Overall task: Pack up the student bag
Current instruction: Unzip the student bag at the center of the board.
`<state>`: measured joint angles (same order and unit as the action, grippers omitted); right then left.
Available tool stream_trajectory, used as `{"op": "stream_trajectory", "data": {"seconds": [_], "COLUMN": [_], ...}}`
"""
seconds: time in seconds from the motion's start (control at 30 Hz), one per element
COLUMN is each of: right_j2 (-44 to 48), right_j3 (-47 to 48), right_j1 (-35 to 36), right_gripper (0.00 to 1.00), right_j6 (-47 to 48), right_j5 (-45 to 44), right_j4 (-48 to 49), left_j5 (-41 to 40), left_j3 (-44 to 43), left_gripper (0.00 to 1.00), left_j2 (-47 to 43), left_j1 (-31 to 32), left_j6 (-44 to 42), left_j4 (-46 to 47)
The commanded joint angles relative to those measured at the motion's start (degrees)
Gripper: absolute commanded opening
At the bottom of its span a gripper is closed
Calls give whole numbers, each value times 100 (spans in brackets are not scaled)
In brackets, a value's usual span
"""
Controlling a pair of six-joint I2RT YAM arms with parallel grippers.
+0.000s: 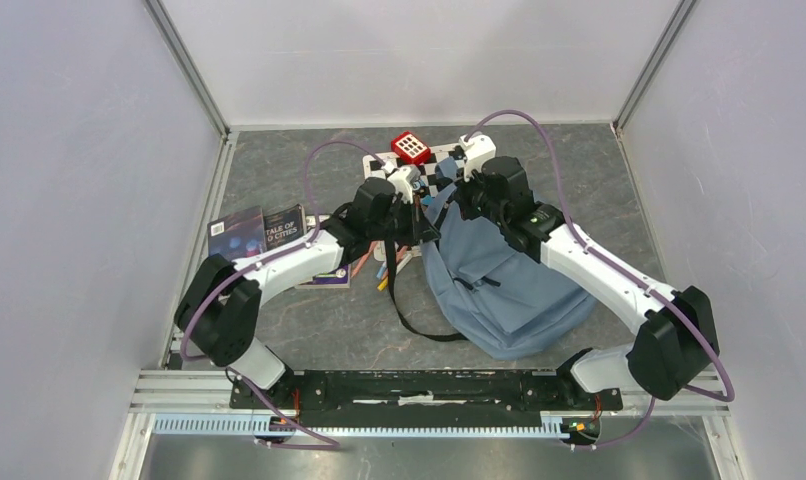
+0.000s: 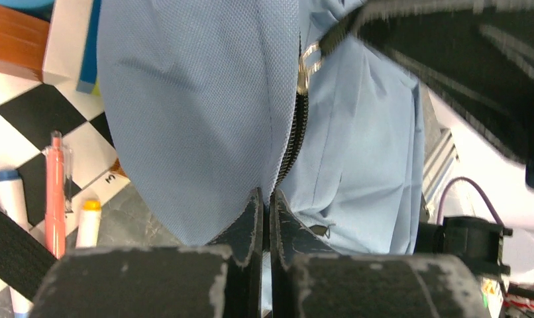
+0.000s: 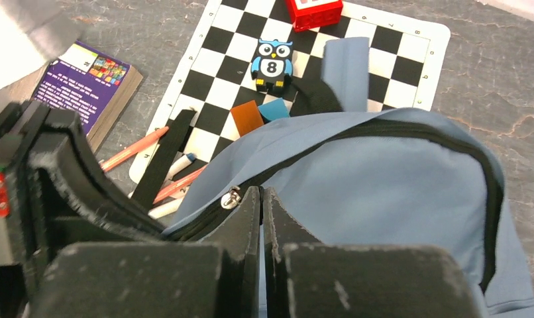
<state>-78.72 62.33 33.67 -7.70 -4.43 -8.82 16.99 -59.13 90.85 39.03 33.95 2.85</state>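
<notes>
The student bag (image 1: 504,285), a soft blue-grey backpack, lies right of centre with its top toward the far wall. Its dark zipper (image 3: 410,129) curves over the top. My left gripper (image 2: 266,195) is shut on the bag's fabric right beside the zipper teeth (image 2: 292,142). My right gripper (image 3: 262,192) is shut on the metal zipper pull (image 3: 233,197). From above, the left gripper (image 1: 425,226) and the right gripper (image 1: 447,203) meet close together at the bag's top left corner.
A chessboard mat (image 3: 410,40) lies beyond the bag with an owl toy (image 3: 272,63), a red box (image 3: 313,12), and an orange block (image 3: 246,116) beside a blue one. Pens (image 1: 389,268) lie left of the bag, then books (image 1: 259,232). A black strap (image 1: 409,310) trails forward.
</notes>
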Motion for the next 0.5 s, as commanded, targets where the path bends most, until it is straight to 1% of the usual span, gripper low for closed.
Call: {"op": "stream_trajectory", "data": {"seconds": [0.0,0.1,0.23,0.47], "right_j2": [-108,-358,-514,-727], "right_j3": [488,635,652,645], "right_j1": [-11,-8,-13,-13], "right_gripper": [0,0,0,0], "right_j6": [172,107,-43,-77], "right_j5": [-375,-354,-440,-683], "right_j4": [208,50,38,-8], "left_j5": [531,688,699,815], "left_j3": [404,753,1146,1591], "left_gripper": [2,2,2,2], "left_j2": [-491,-738,-1091,-1643], "left_j1": [29,31,27,83], "left_j6": [-251,-293,-365,-535], "left_j4": [99,93,-48,-353]}}
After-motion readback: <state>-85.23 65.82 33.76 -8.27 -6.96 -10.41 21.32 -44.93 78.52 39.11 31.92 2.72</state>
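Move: The left hand grips the student bag's cloth at the zipper line. The metal zipper pull lies about 6 cm ahead, 4 cm right and 5 cm above it, and the pens roughly level ahead, 9 cm to its left and 13 cm below. At the right fingertips, the pull is about 1 cm back and 1 cm left; from that hand the owl block lies some 14 cm ahead, 7 left, 18 below, and the red block about 22 ahead, 8 left, 18 below. Keeping its pinch on the cloth beside the zipper, the left hand drags the student bag back towards the base about 6 cm and some 3.5 cm left, sinking slightly, away from the zipper pull. Against this the right hand, still shut at the zipper pull, holds nearly in place, rising a touch before it sinks about 2.5 cm while easing some 1.5 cm forward, with the wrists turning only a few degrees and neither grip opening. ##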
